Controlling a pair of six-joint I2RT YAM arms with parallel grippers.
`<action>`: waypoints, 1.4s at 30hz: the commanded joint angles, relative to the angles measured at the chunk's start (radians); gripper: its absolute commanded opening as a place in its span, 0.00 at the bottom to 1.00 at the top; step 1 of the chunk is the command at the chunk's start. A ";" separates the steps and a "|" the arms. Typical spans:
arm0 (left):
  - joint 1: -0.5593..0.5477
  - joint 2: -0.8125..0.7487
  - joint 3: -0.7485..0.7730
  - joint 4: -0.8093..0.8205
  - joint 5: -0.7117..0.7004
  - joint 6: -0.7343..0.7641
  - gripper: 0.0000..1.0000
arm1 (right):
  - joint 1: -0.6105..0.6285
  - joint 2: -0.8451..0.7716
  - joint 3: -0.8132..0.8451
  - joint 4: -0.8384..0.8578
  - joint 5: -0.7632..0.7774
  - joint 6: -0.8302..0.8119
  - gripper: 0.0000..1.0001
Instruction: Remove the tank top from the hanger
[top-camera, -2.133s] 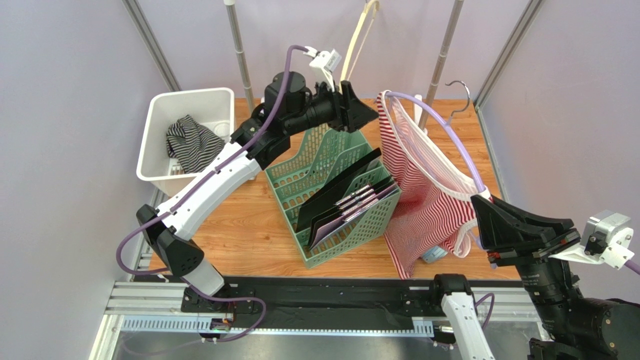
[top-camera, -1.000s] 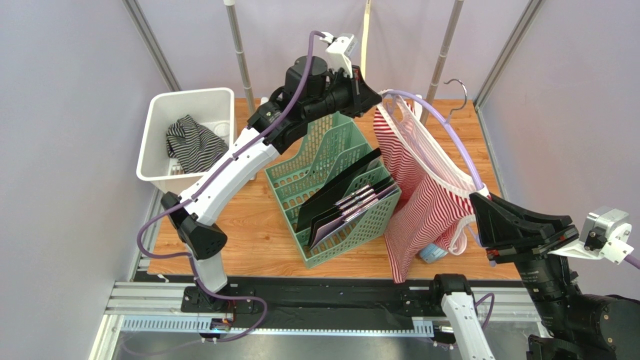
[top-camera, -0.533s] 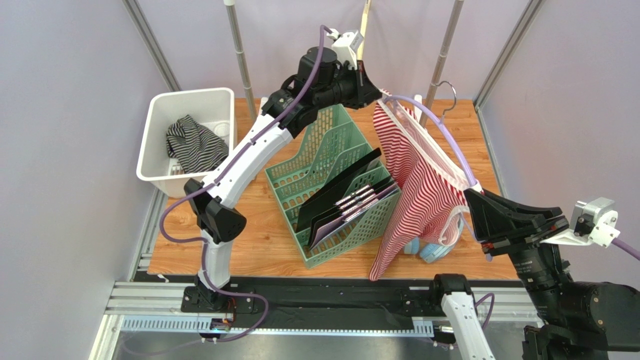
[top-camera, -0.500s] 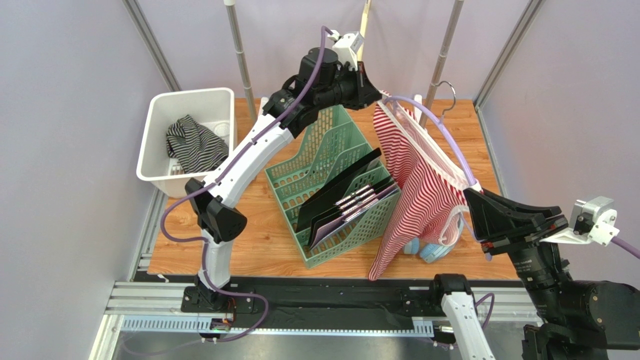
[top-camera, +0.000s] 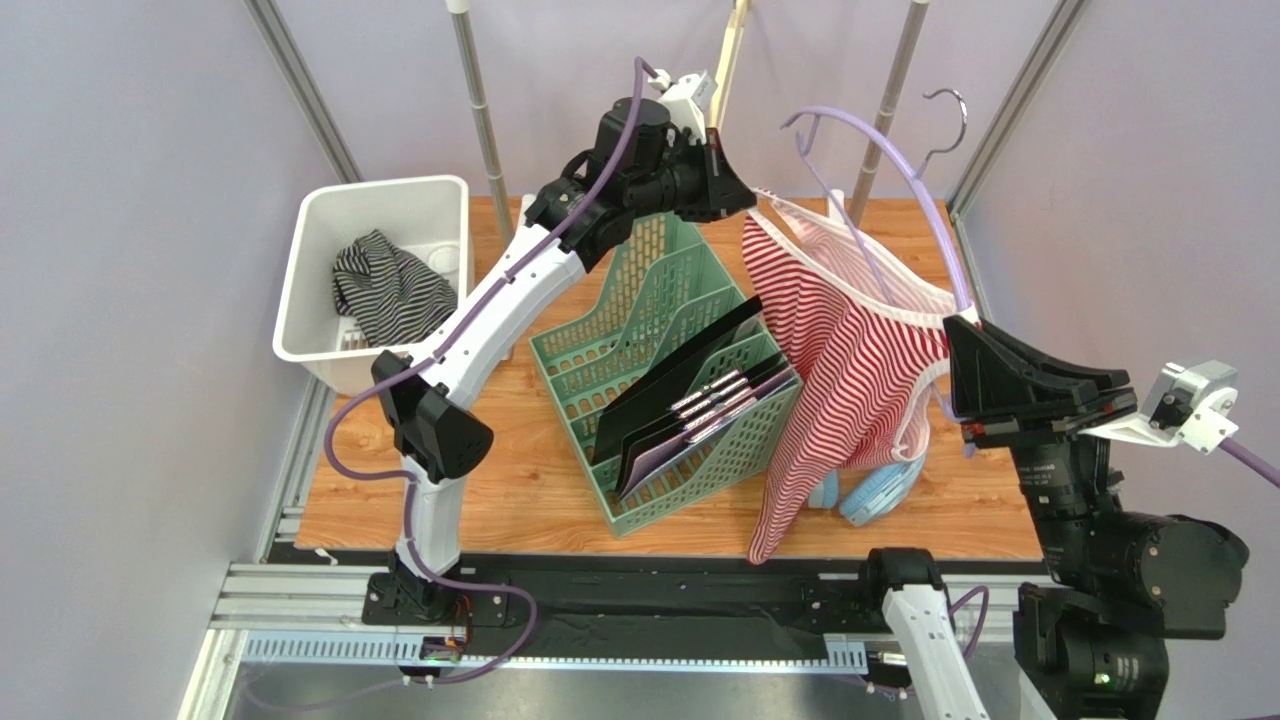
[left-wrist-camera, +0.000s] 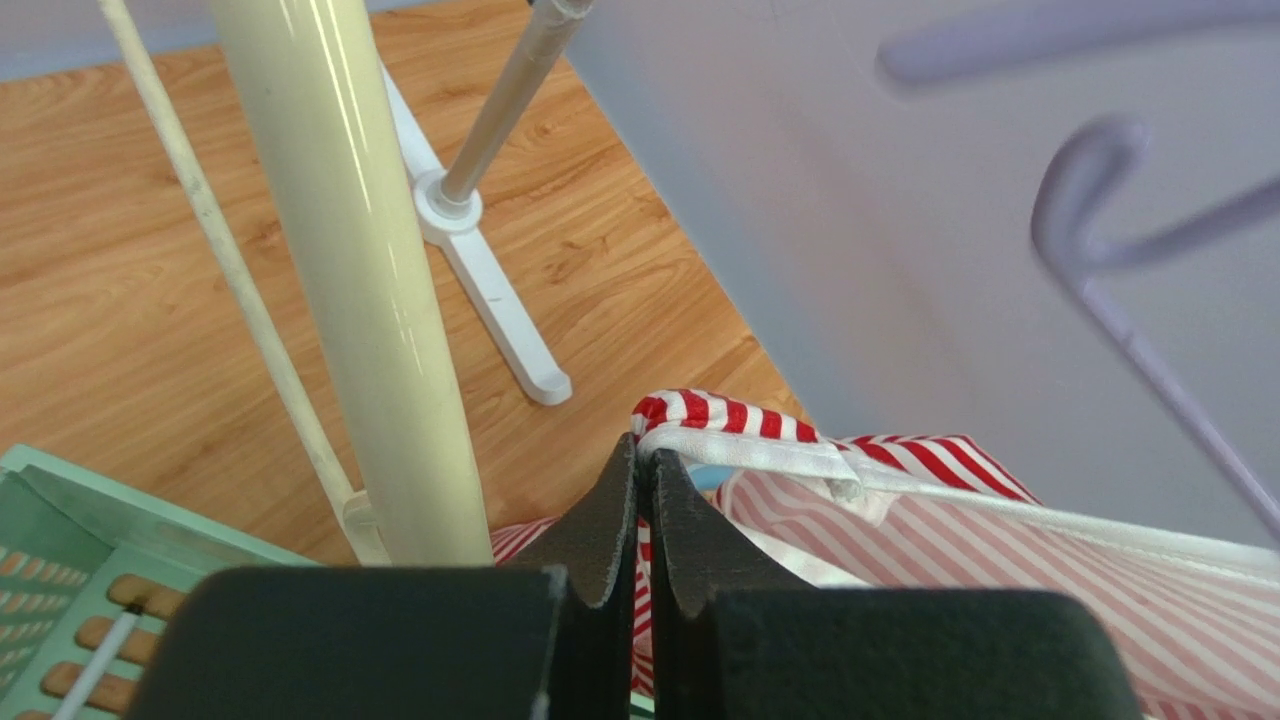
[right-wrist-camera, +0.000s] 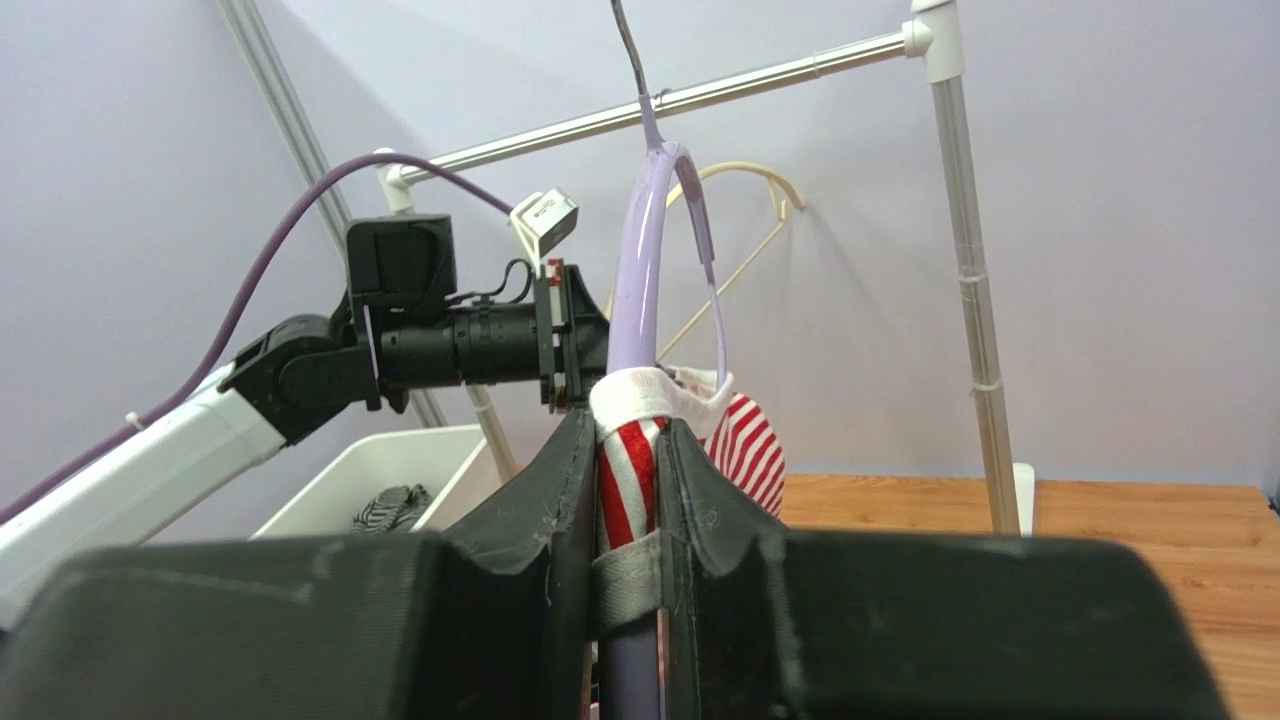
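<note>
The red-and-white striped tank top (top-camera: 842, 338) hangs stretched between both grippers. My left gripper (top-camera: 747, 192) is raised at the back and shut on one white-edged shoulder strap (left-wrist-camera: 721, 428); its jaws (left-wrist-camera: 643, 450) pinch the fabric. The lavender hanger (top-camera: 887, 203) arcs above the top, its free left end (top-camera: 796, 123) outside the fabric and its hook (top-camera: 947, 105) up. My right gripper (top-camera: 956, 357) is shut on the hanger's other end together with the second strap; in the right wrist view the gripper (right-wrist-camera: 631, 435) clamps striped cloth (right-wrist-camera: 744, 435) over the hanger (right-wrist-camera: 649, 255).
A green file rack (top-camera: 601, 338) with dark folders stands mid-table under the left arm. A white bin (top-camera: 308, 248) with striped cloth sits at the back left. A blue item (top-camera: 879, 488) lies below the top. A cream hanger (top-camera: 729, 60) hangs on the rail (right-wrist-camera: 721, 93).
The right gripper has moved back, taking the hanger along. The hanger's left end has come out of the strap that the left gripper holds. The left gripper has moved lower and shut.
</note>
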 joint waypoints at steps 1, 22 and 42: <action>0.022 -0.013 -0.023 0.077 0.086 -0.087 0.00 | 0.003 -0.010 -0.053 0.301 0.079 0.041 0.00; -0.071 -0.154 -0.188 0.133 0.027 0.030 0.00 | 0.003 0.576 0.204 0.392 0.158 0.059 0.00; -0.162 -0.197 -0.245 0.134 0.020 0.061 0.00 | 0.057 0.863 0.454 0.301 0.163 0.068 0.00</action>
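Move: The rack's bar, where the purple hanger held by the right hand is going, lies roughly 42 cm ahead of this hand, 12 cm left and 18 cm up. The tank top's middle hangs about 10 cm ahead, 10 cm left and 20 cm below. From the left hand, already pinching the freed strap, that middle is some 14 cm back, 10 cm right and 12 cm down; the green file rack stands 8 cm back, 5 cm left, 27 cm below. The purple hanger, its right end and the other strap still clamped in the right fingers, is carried about 26 cm forward towards the rack's bar, fast and then easing off, that wrist tipping down some 12 degrees. The left hand keeps its pinch on the freed strap and draws it back and slightly right, away from the bar. ##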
